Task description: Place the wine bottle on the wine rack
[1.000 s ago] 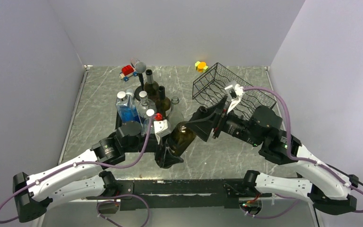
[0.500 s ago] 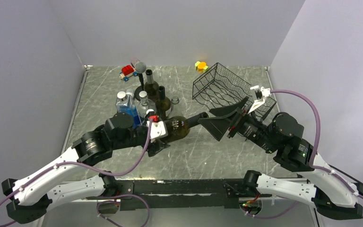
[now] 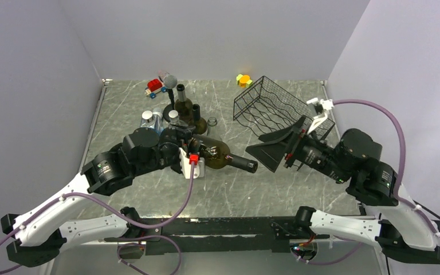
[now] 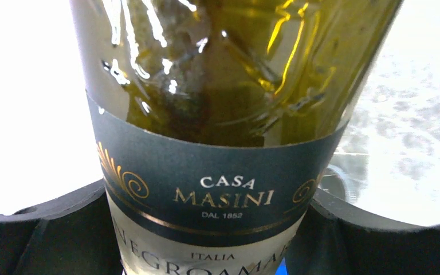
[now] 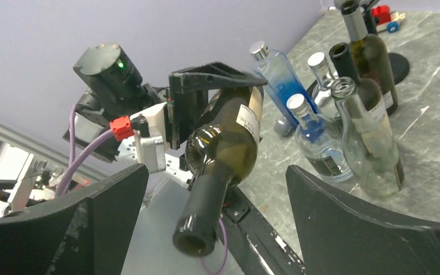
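Observation:
The wine bottle (image 3: pixel 224 157) is dark olive glass with a dark-and-white label. It hangs level above the table, neck pointing right. My left gripper (image 3: pixel 196 153) is shut on its body; in the left wrist view the labelled bottle (image 4: pixel 217 143) fills the frame between the black fingers (image 4: pixel 40 229). My right gripper (image 3: pixel 262 146) stands open just right of the bottle's mouth, touching nothing. In the right wrist view the bottle (image 5: pixel 223 149) points its mouth at the gap between the spread fingers (image 5: pixel 372 229). The black wire wine rack (image 3: pixel 266 106) sits tilted at the back right, behind the right gripper.
Several upright bottles (image 3: pixel 177 117), among them a blue one (image 3: pixel 150 127), crowd behind the left gripper. A microphone (image 3: pixel 168 82) and a red toy car (image 3: pixel 155 86) stand at the back, with a yellow toy (image 3: pixel 243 79) near the rack. A clear glass bottle stands among the other bottles.
The right gripper let go of the bottle's neck, opened wide and drew back to the right. The left arm swung the bottle from a steep tilt to level, neck now pointing right.

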Controlling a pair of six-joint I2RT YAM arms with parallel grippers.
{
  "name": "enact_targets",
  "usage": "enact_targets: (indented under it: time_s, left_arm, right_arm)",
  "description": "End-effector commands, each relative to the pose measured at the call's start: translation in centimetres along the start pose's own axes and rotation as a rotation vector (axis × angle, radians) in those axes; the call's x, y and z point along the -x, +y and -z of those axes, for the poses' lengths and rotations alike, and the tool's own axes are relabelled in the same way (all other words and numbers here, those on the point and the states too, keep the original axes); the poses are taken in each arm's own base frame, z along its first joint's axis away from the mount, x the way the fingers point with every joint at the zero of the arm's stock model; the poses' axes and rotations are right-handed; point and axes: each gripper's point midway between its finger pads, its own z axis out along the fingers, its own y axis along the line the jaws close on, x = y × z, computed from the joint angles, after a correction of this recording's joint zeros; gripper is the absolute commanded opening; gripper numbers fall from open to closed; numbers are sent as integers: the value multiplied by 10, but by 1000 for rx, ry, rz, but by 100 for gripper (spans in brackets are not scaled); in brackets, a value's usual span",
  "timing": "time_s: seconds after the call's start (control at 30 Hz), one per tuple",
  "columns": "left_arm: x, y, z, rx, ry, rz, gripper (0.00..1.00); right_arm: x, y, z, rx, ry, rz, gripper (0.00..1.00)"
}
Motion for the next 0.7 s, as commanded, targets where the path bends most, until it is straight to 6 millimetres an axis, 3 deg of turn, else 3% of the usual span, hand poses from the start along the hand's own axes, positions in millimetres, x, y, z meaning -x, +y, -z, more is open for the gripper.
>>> enact_targets:
  time_s: [0.0,0.27,0.37,0.53,0.67]
  left_arm:
    - [56,79,22,249,-138,-261,1]
    - [59,115,16,342,-32,-453,1]
    - [59,119,14,341,-11,-471,1]
    - [44,117,8,354,57,-524,1]
    - [46,113,4,343,35,-499,1]
  right_arm:
    - [-27,0,-16,-24,179,25,92]
    - [-76,-14,-40,-54,404,72,79]
    - [-88,-14,-44,-44,463,84,71]
    - [-104,-25,-47,-65,524,105,67]
    - [-114,-28,-53,-68,567,112,64]
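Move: My left hand holds the wine bottle low on its body, neck slanting up to the right. My open right gripper is about 21 cm right of my left hand, 6 cm back and 12 cm higher. From my right hand, the wine bottle's neck lies about 8 cm left, 2 cm back and 3 cm below. The wine rack lies about 28 cm ahead, 12 cm right and 37 cm below; a clear bottle stands about 11 cm ahead, 15 cm left and 33 cm below. I sweep my right hand down about 10 cm and some 6 cm left onto the wine bottle's neck, dipping its fingers and narrowing them from wide open to roughly two-thirds, so they straddle the neck without clamping it. Meanwhile my left hand keeps its grip, shifts forward and up, and rolls some 30 degrees, swinging the neck down and back. ##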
